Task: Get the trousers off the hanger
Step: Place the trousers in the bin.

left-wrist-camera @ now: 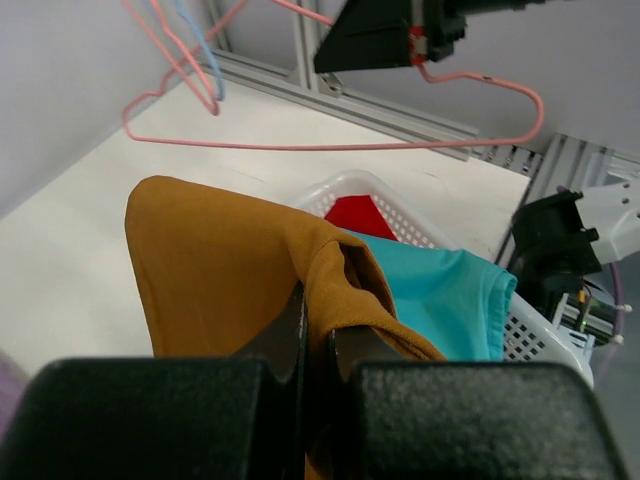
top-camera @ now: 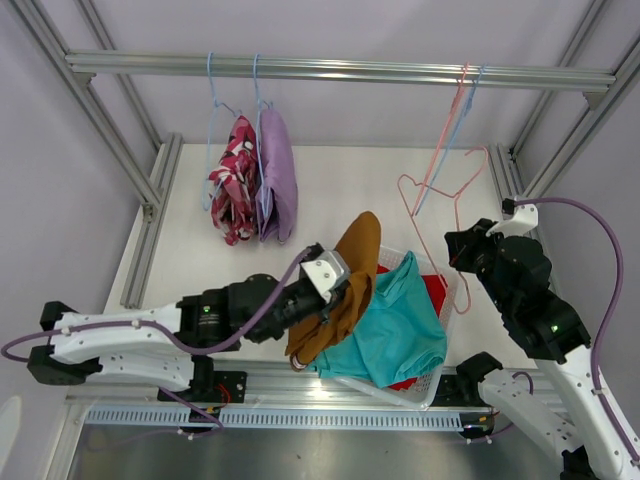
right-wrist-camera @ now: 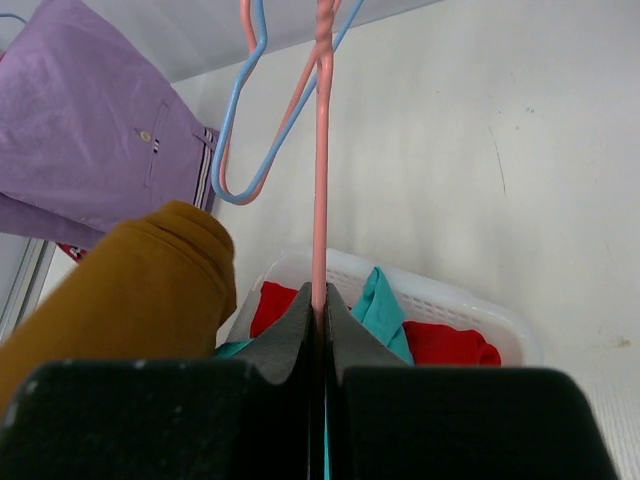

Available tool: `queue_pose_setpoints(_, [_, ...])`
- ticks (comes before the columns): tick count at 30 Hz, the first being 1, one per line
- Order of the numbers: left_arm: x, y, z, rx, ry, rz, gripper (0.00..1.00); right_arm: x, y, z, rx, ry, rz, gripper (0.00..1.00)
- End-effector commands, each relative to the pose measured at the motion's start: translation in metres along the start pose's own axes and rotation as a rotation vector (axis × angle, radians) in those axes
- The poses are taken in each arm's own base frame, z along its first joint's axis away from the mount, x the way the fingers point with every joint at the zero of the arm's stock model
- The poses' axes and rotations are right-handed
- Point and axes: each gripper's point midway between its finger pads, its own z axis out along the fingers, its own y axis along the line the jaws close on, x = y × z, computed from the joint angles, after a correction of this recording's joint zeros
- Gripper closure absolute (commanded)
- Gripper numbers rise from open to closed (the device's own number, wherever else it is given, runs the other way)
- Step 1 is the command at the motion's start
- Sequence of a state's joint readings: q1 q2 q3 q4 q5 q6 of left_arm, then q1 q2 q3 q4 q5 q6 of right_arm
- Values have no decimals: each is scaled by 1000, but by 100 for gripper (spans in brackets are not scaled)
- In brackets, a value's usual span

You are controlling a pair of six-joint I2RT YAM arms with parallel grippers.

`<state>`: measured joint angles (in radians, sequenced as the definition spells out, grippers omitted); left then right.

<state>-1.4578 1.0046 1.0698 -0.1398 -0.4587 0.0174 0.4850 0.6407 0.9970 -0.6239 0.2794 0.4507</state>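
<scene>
My left gripper point(top-camera: 335, 290) is shut on a fold of the rust-brown trousers point(top-camera: 350, 275), which hang from it over the white basket point(top-camera: 452, 290). In the left wrist view the cloth point(left-wrist-camera: 220, 260) is pinched between the fingers of the left gripper point(left-wrist-camera: 318, 320). Teal trousers point(top-camera: 400, 325) and red trousers point(top-camera: 432, 290) lie in the basket. My right gripper point(top-camera: 462, 250) is shut on the wire of the pink hanger point(right-wrist-camera: 321, 150), which is bare and held in the air, off the rail. Lilac trousers point(top-camera: 277, 175) and camouflage trousers point(top-camera: 234, 180) hang at the back left.
A metal rail point(top-camera: 350, 70) crosses the back of the frame. A bare blue hanger point(right-wrist-camera: 240, 150) hangs beside the pink one. Frame posts stand at both sides of the white table point(top-camera: 340, 190). The basket sits at the near edge between the arms.
</scene>
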Motion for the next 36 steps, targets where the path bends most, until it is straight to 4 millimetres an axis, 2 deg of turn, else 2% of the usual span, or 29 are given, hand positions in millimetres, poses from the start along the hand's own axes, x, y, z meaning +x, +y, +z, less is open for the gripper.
queue_pose_setpoints(1, [-62, -28, 7, 95, -176, -140, 99, -12, 4, -2, -16, -35, -3, 100])
queue_pose_setpoints(8, [-17, -81, 48, 173, -43, -119, 99, -6, -3, 0, 2, -21, -12, 100])
queue_pose_setpoints(11, [-4, -101, 57, 210, -8, -128, 99, -5, -3, 0, 0, -17, -15, 100])
queue_pose_setpoints(13, [17, -121, 69, 235, 39, -120, 100, -5, -5, -1, 4, -17, -18, 100])
queue_pose_setpoints(14, [16, -121, 69, 235, 37, -126, 99, -4, -6, 0, 9, -14, -22, 100])
queue_pose_setpoints(17, [44, -136, 79, 244, 96, -136, 99, -3, -8, -3, 13, -12, -26, 100])
queue_pose_setpoints(18, [68, -142, 84, 238, 135, -129, 98, -2, -9, -4, 15, -10, -30, 100])
queue_pose_setpoints(20, [98, -151, 87, 240, 179, -145, 93, -2, -11, -5, 17, -9, -30, 100])
queue_pose_setpoints(21, [112, -159, 88, 248, 196, -149, 93, -2, -12, -6, 16, -12, -32, 100])
queue_pose_setpoints(22, [139, -164, 94, 227, 245, -144, 94, -1, -12, -7, 18, -12, -34, 100])
queue_pose_setpoints(25, [176, -182, 100, 222, 313, -140, 97, 0, -14, -7, 23, -8, -36, 100])
queue_pose_setpoints(27, [192, -193, 100, 232, 343, -139, 97, 0, -14, -8, 22, -4, -38, 100])
queue_pose_setpoints(28, [194, -198, 103, 232, 345, -154, 97, 0, -13, -9, 20, -5, -36, 100])
queue_pose_setpoints(29, [211, -202, 106, 228, 376, -144, 97, -1, -14, -9, 20, -7, -35, 100])
queue_pose_setpoints(30, [218, -205, 106, 231, 392, -145, 97, 0, -14, -10, 20, -5, -36, 100])
queue_pose_setpoints(34, [244, -210, 109, 219, 443, -157, 98, -2, -14, -15, 19, -9, -38, 100])
queue_pose_setpoints(36, [252, -210, 107, 210, 457, -150, 93, -3, -15, -16, 21, -12, -39, 100])
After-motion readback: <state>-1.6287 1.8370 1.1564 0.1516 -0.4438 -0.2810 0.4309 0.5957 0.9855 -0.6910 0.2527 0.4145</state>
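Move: The left hand already grips the brown trousers in the air; the bin they go to has its middle about 12 cm to its right, a couple of centimetres nearer the base and roughly 32 cm below. The teal trousers heaped in the bin lie some 7 cm right, 3 cm back and 28 cm down, and the pink hanger hangs about 15 cm right and 8 cm ahead, near hand height. From the right hand, the bin's middle is around 8 cm back, 5 cm left and 28 cm below. Keeping its pinch on the brown trousers, the left hand swings rightwards and down while drawing back a little, then drops steeply towards the near right part of the bin, ending some 25 cm lower and 17 cm farther right, with the fingers tipping downward by roughly 25 degrees and still shut on the cloth. The right hand keeps hold of the pink hanger and only drifts about 2 cm, mostly to the right. ##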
